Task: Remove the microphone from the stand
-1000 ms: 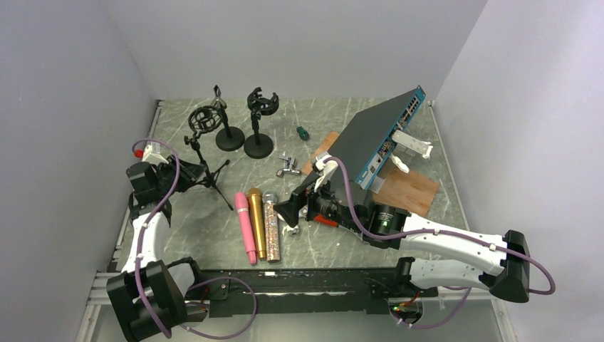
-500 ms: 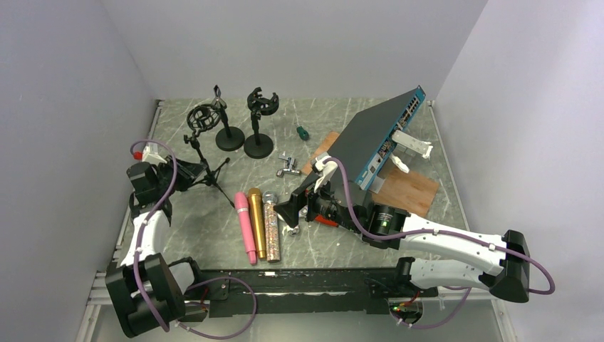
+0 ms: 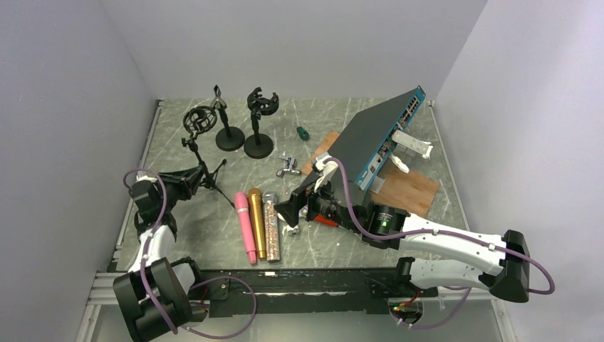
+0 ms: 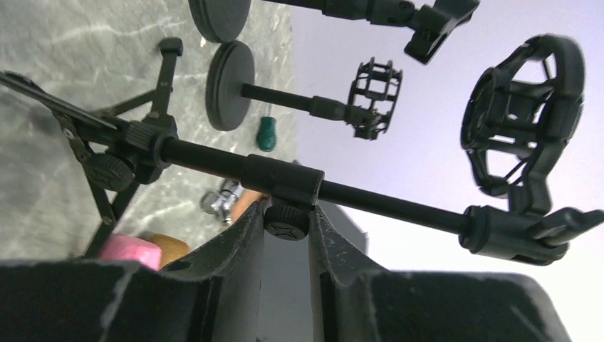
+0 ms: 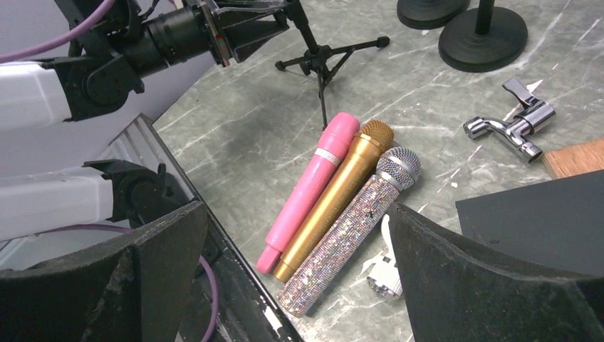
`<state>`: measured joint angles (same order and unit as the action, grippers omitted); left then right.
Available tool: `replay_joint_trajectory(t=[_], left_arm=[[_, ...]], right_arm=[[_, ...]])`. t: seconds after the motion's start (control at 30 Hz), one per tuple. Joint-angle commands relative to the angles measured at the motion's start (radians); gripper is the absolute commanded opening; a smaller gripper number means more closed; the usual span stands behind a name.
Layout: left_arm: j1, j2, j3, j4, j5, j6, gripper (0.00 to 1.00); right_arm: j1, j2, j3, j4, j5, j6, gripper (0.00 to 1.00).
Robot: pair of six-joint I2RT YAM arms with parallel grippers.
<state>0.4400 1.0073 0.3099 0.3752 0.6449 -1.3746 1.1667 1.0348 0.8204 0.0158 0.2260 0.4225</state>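
Observation:
A black tripod stand (image 3: pixel 206 171) with an empty shock mount (image 3: pixel 200 120) stands at the left. My left gripper (image 3: pixel 186 179) is at its pole. In the left wrist view the fingers (image 4: pixel 246 239) are shut on the small knob (image 4: pixel 286 221) under the pole clamp, and the mount (image 4: pixel 523 121) holds nothing. Pink (image 3: pixel 246 228), gold (image 3: pixel 256 223) and glitter (image 3: pixel 272 228) microphones lie side by side on the table. My right gripper (image 3: pixel 288 211) is wide open just right of them. In its wrist view (image 5: pixel 297 206) they lie between the fingers.
Two round-base stands (image 3: pixel 229 139) (image 3: pixel 258 146) with empty clips stand at the back. A chrome tap (image 3: pixel 288 167), a green-handled tool (image 3: pixel 302 132), a tilted network switch (image 3: pixel 377 135) on a wooden board (image 3: pixel 409 189) and a small white part (image 5: pixel 384 274) lie to the right.
My left wrist has swung toward the near edge while its fingers stay at the tripod's pole. The stand, the microphones and my right arm have barely moved.

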Motion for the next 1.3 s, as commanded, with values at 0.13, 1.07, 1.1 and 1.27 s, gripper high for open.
replay_joint_trajectory(t=[0.13, 1.07, 1.1, 1.27], left_arm=[[0.006, -0.070, -0.135, 0.066, -0.112, -0.425, 0.00], [0.012, -0.231, -0.133, -0.143, -0.060, 0.069, 0.94], [0.012, -0.239, -0.137, -0.163, -0.071, 0.076, 0.94], [-0.002, -0.232, -0.103, -0.202, -0.060, 0.170, 0.92]], right_arm=[[0.003, -0.004, 0.003, 0.050, 0.008, 0.009, 1.00], [0.003, 0.021, 0.002, 0.052, -0.001, 0.015, 1.00], [0.002, 0.022, 0.004, 0.052, -0.002, 0.015, 1.00], [0.003, 0.032, 0.019, 0.045, -0.015, 0.016, 1.00]])
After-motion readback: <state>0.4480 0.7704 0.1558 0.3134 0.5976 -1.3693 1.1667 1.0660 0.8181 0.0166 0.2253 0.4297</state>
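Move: Right in the left fingers, some 1 cm ahead of the hand point, is the tripod stand's clamp knob. The ring holder is about 5 cm ahead, 1 cm left and 12 cm higher; the pink microphone lies some 12 cm back, 11 cm right and 14 cm down, with the gold microphone about 3 cm right of the pink one and 1 cm farther out. From the idle right hand, the knob is roughly 15 cm ahead, 26 cm left and 9 cm lower. Twisting the clamp knob it still pinches, the left hand rolls about 30 degrees counter-clockwise as seen from behind it, easing back slightly, then opens wide and lets go while dipping some 3 cm. Open, it rises again and rolls back to its starting attitude, then sinks about 2 cm, ending about 3 cm back from where it began. ##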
